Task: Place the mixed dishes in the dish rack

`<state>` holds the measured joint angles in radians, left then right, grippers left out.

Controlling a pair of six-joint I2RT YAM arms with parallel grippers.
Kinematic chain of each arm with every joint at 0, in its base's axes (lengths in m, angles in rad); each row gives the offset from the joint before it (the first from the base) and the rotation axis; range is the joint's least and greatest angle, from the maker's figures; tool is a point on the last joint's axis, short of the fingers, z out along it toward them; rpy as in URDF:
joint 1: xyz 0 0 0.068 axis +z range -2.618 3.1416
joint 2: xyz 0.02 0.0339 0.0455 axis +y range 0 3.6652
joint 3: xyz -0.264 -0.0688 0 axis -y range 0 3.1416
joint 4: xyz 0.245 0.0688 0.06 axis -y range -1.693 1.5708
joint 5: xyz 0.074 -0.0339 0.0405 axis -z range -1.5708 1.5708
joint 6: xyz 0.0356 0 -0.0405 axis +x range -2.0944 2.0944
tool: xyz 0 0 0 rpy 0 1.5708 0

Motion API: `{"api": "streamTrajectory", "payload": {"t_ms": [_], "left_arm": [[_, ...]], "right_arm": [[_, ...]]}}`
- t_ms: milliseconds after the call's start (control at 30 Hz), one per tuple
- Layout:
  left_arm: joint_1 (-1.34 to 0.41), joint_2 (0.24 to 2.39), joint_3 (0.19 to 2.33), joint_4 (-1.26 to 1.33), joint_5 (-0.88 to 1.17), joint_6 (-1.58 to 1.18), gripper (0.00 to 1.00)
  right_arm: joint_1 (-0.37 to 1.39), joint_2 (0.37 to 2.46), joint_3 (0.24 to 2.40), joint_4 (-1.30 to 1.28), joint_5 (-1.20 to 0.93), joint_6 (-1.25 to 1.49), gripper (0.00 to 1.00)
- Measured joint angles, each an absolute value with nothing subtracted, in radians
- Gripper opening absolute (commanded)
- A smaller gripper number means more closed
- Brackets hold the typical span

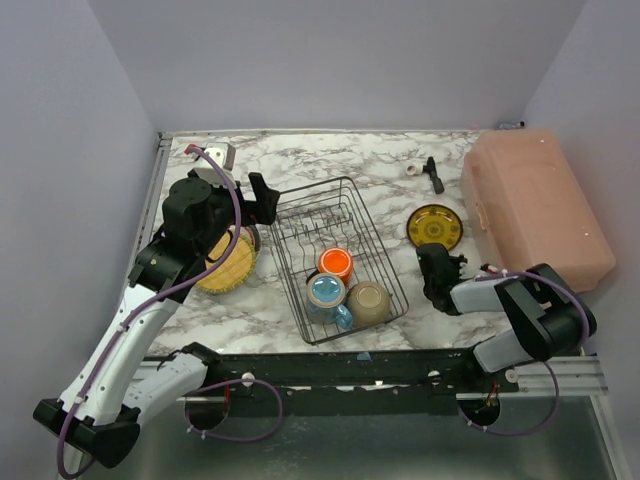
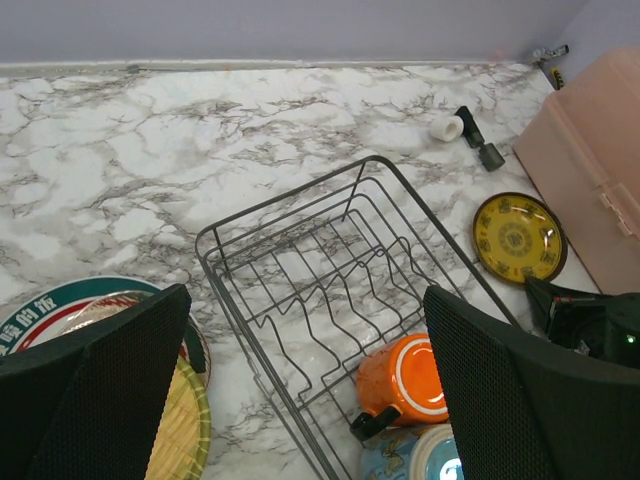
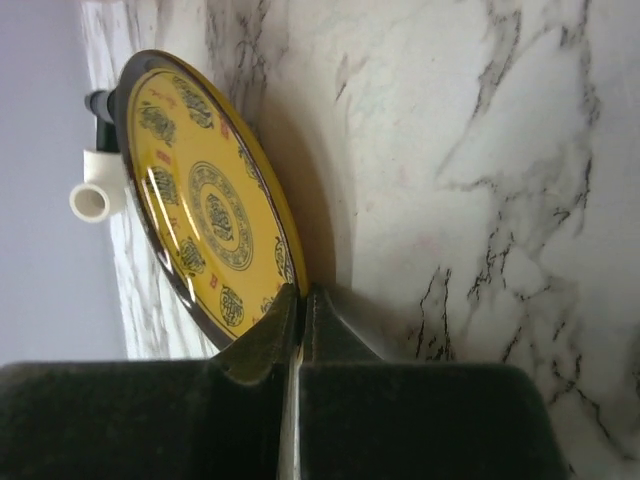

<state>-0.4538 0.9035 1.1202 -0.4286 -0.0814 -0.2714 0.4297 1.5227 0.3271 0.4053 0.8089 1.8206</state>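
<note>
The black wire dish rack (image 1: 313, 188) stands mid-table. The orange mug (image 1: 335, 263), the blue mug (image 1: 327, 293) and the beige-brown bowl (image 1: 369, 302) lie at its near end. My left gripper (image 1: 262, 200) hovers open and empty over the rack's far left corner. Its view shows the rack (image 2: 290, 198) and the orange mug (image 2: 410, 380) between its fingers (image 2: 90, 400). A stack of larger plates (image 1: 228, 262) lies left of the rack, partly under the left arm. My right gripper (image 3: 300, 295) is shut on the near rim of the small yellow dark-rimmed plate (image 3: 205, 205), right of the rack (image 1: 434, 226).
The large pink box (image 1: 535, 205) fills the right side, close to the yellow plate. A small black tool (image 1: 434, 175) and a white fitting (image 1: 413, 168) lie at the back. Walls close in on three sides.
</note>
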Motion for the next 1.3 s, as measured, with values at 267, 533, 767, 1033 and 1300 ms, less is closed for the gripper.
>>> {"api": "streamTrajectory", "payload": {"t_ms": [267, 533, 767, 1033, 1300], "left_arm": [[-0.454, 0.907, 1.12, -0.427, -0.074, -0.273, 0.99], [-0.454, 0.927, 1.12, -0.428, -0.038, -0.287, 0.99], [-0.46, 0.936, 1.12, -0.428, -0.027, -0.29, 0.99], [-0.46, 0.96, 1.122, -0.429, -0.028, -0.289, 0.99], [-0.46, 0.981, 1.122, -0.429, -0.043, -0.278, 0.99]], "right_arm": [[0.43, 1.299, 0.343, 0.286, 0.752, 1.539, 0.0], [0.43, 1.13, 0.483, 0.149, 0.71, 1.158, 0.0], [0.43, 1.053, 0.627, 0.034, 0.629, 0.78, 0.0], [0.488, 1.072, 0.871, -0.142, 0.609, 0.516, 0.0], [0.774, 1.283, 1.126, -0.314, 0.792, 0.363, 0.0]]}}
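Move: The right hand already pinches the near rim of the yellow plate. The dish rack's empty far slots lie about 28 cm to its left and 7 cm ahead, roughly level with it. The orange mug stands some 25 cm left and 4 cm back, the upturned bowl 17 cm left and 12 cm back; the white pipe fitting lies 20 cm ahead and 2 cm left. From the left hand, the slots are about 11 cm ahead, 10 cm right and 31 cm below. Still pinching the yellow plate by its rim, the right hand raises it some 24 cm, almost straight up at first, then swings left about 13 cm in all towards the rack's far end. The wrist rolls its left side down and turns counter-clockwise throughout, some 80 degrees combined. The open, empty left hand sinks about 2 cm. ##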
